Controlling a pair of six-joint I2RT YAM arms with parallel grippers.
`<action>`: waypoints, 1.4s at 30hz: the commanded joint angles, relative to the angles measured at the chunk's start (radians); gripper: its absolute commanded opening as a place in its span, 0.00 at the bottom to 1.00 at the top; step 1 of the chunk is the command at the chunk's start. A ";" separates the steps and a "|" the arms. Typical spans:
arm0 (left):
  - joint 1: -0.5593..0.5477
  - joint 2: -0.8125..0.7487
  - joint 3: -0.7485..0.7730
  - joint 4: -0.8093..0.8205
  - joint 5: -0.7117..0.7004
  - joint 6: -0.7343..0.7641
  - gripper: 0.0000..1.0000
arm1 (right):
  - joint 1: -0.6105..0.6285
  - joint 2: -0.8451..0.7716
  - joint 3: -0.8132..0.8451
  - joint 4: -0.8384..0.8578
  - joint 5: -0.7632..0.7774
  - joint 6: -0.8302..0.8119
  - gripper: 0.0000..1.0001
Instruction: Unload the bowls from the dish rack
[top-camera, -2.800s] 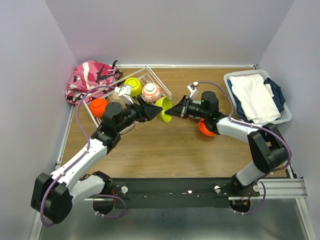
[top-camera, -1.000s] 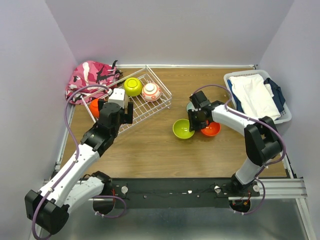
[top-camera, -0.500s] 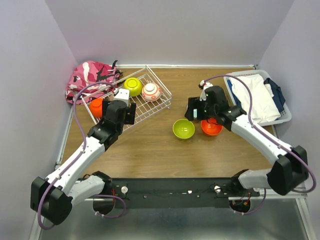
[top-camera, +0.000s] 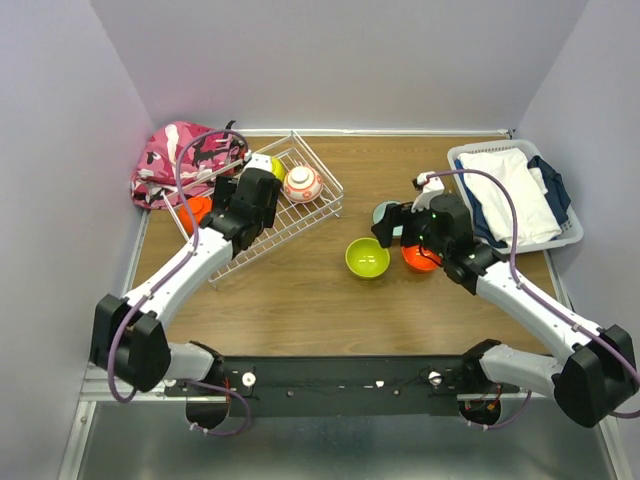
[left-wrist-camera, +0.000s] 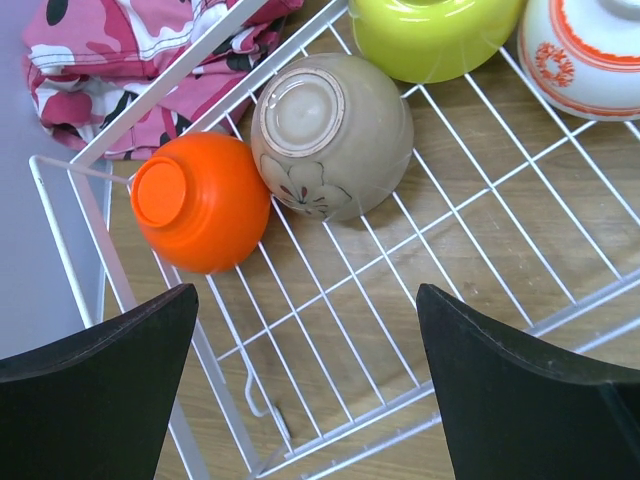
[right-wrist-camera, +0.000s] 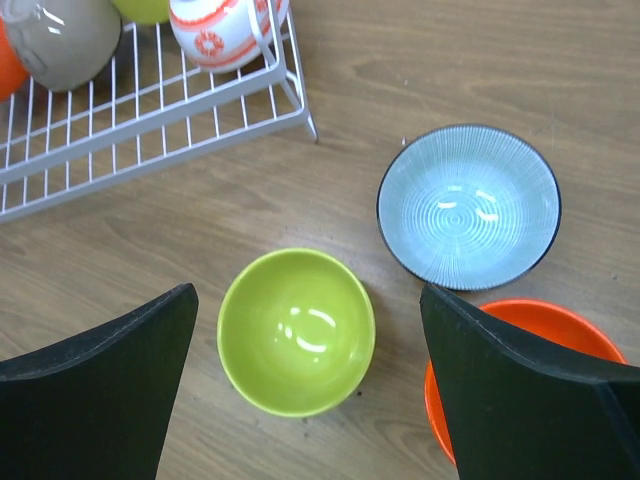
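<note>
The white wire dish rack (top-camera: 300, 215) stands at the back left. In it lie upside down an orange bowl (left-wrist-camera: 195, 205), a tan bowl (left-wrist-camera: 330, 135), a lime-green bowl (left-wrist-camera: 435, 35) and a white bowl with red pattern (left-wrist-camera: 590, 55). My left gripper (left-wrist-camera: 305, 292) hovers open over the rack's near corner, with nothing between its fingers. On the table stand upright a second lime-green bowl (right-wrist-camera: 297, 330), a pale teal bowl (right-wrist-camera: 468, 205) and a second orange bowl (right-wrist-camera: 520, 320). My right gripper (right-wrist-camera: 307, 290) hangs open above the lime-green one, apart from it.
A pink camouflage bag (top-camera: 180, 155) lies behind the rack against the left wall. A white plastic basket of clothes (top-camera: 515, 195) sits at the back right. Purple walls close in the table on three sides.
My right gripper has opened and drawn back from the lime-green bowl, which now stands on the table. My left arm has reached farther over the rack, still open.
</note>
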 joint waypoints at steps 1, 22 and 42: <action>0.013 0.100 0.090 -0.043 -0.078 0.029 0.99 | 0.007 -0.035 -0.066 0.161 0.044 0.017 1.00; 0.033 0.514 0.265 0.091 -0.157 0.373 0.99 | 0.006 -0.015 0.057 -0.005 -0.040 0.030 1.00; 0.033 0.699 0.293 0.146 -0.248 0.437 0.99 | 0.007 0.163 0.258 -0.152 -0.093 0.000 1.00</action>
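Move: The grey-brown bowl, tilted in the rack, lies about 11 cm ahead of the left hand, some 3 cm to its left and 12 cm below. The orange bowl is roughly 4 cm nearer and 9 cm to the left of it; the yellow-green one about 6 cm beyond and 7 cm right of it; the red-and-white one about 4 cm beyond and 16 cm right of it. From the right hand, the grey-brown bowl is some 15 cm ahead, 40 cm left and 12 cm below. Open fingers come to straddle the grey-brown bowl, one by its base and the other by its open rim side, though contact can't be made out. The left hand goes down and forward to get there, about 10 cm each way, rolling its left side up some 30 degrees and tipping further down. The empty right hand bobs up and partly back, drifting about 2 cm left and forward. ##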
